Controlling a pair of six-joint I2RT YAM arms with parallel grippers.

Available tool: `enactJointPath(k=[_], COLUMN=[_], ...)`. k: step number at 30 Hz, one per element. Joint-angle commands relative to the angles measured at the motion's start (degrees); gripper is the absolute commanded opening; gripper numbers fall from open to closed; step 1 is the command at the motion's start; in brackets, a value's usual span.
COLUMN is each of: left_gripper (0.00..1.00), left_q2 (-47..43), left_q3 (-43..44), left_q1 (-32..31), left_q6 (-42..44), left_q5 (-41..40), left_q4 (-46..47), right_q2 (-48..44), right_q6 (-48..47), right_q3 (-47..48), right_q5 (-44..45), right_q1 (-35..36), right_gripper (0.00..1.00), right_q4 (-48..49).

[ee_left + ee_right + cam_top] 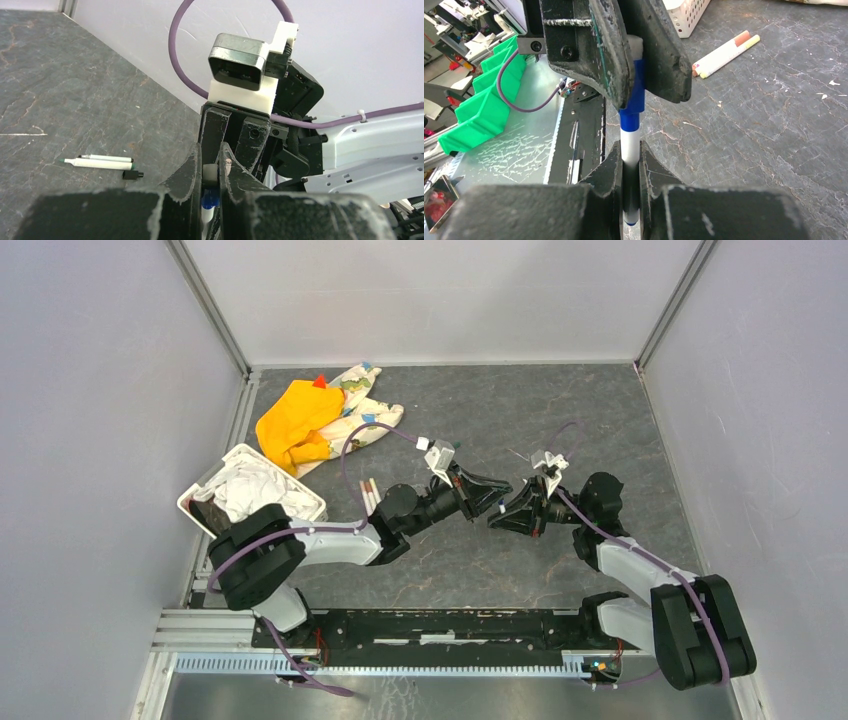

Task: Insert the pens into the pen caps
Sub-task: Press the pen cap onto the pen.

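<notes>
Both grippers meet above the middle of the table. My right gripper [630,152] is shut on a white-barrelled pen [629,142] with a blue collar. The pen's front end sits inside a blue pen cap [638,87], on which my left gripper [211,156] is shut; the cap [210,200] shows between its fingers. From above, the left gripper [493,502] and right gripper [507,516] stand tip to tip. Two more pens [102,161] lie side by side on the table with a small dark cap [132,174] next to them.
A white basket [250,490] of crumpled white material stands at the left edge. An orange cloth [295,425] and a patterned cloth [362,405] lie at the back left. Two capped pens [724,52] lie near the basket. Grey walls enclose the table.
</notes>
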Motion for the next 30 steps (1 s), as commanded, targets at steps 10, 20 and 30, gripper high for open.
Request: enactJointPath(k=[10, 20, 30], left_gripper=[0.27, 0.63, 0.77], left_q2=[-2.0, -8.1, -15.8], left_q3=[-1.5, -4.1, -8.0], left_q1=[-0.1, 5.0, 5.2], left_q6=[-9.1, -9.7, -0.4], left_q5=[5.4, 0.8, 3.9], left_q4=[-6.7, -1.7, -1.6], right_q2=[-1.1, -0.2, 2.6], right_q6=[-9.1, -12.0, -9.2], right_q3=[8.6, 9.9, 10.7], right_q5=[8.9, 8.2, 5.4], right_q1=[0.7, 1.5, 2.5], right_gripper=[0.00, 0.00, 0.00], right_q4=[-1.2, -5.3, -3.9])
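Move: The blue pen cap is pinched in the left fingers, its middle about 1 cm below that hand. From the right hand, gripping the pen's white body, it sits some 6 cm above and 2 cm ahead. On the table about 23 cm below the left hand, the orange and yellow pens lie roughly 27 cm left and 5 cm ahead, the green-tipped pen about 9 cm right and 4 cm ahead, and the green cap some 10 cm left and 17 cm ahead. The blue cap, already on the pen, is let go: the left fingers open wide, and that hand draws off to its left by about 6 cm, rising some 3 cm towards the end. The right hand keeps its pinch on the pen body and carries it about 4 cm forward and 3 cm up, rolling some 10 degrees so the cap end leans back. ##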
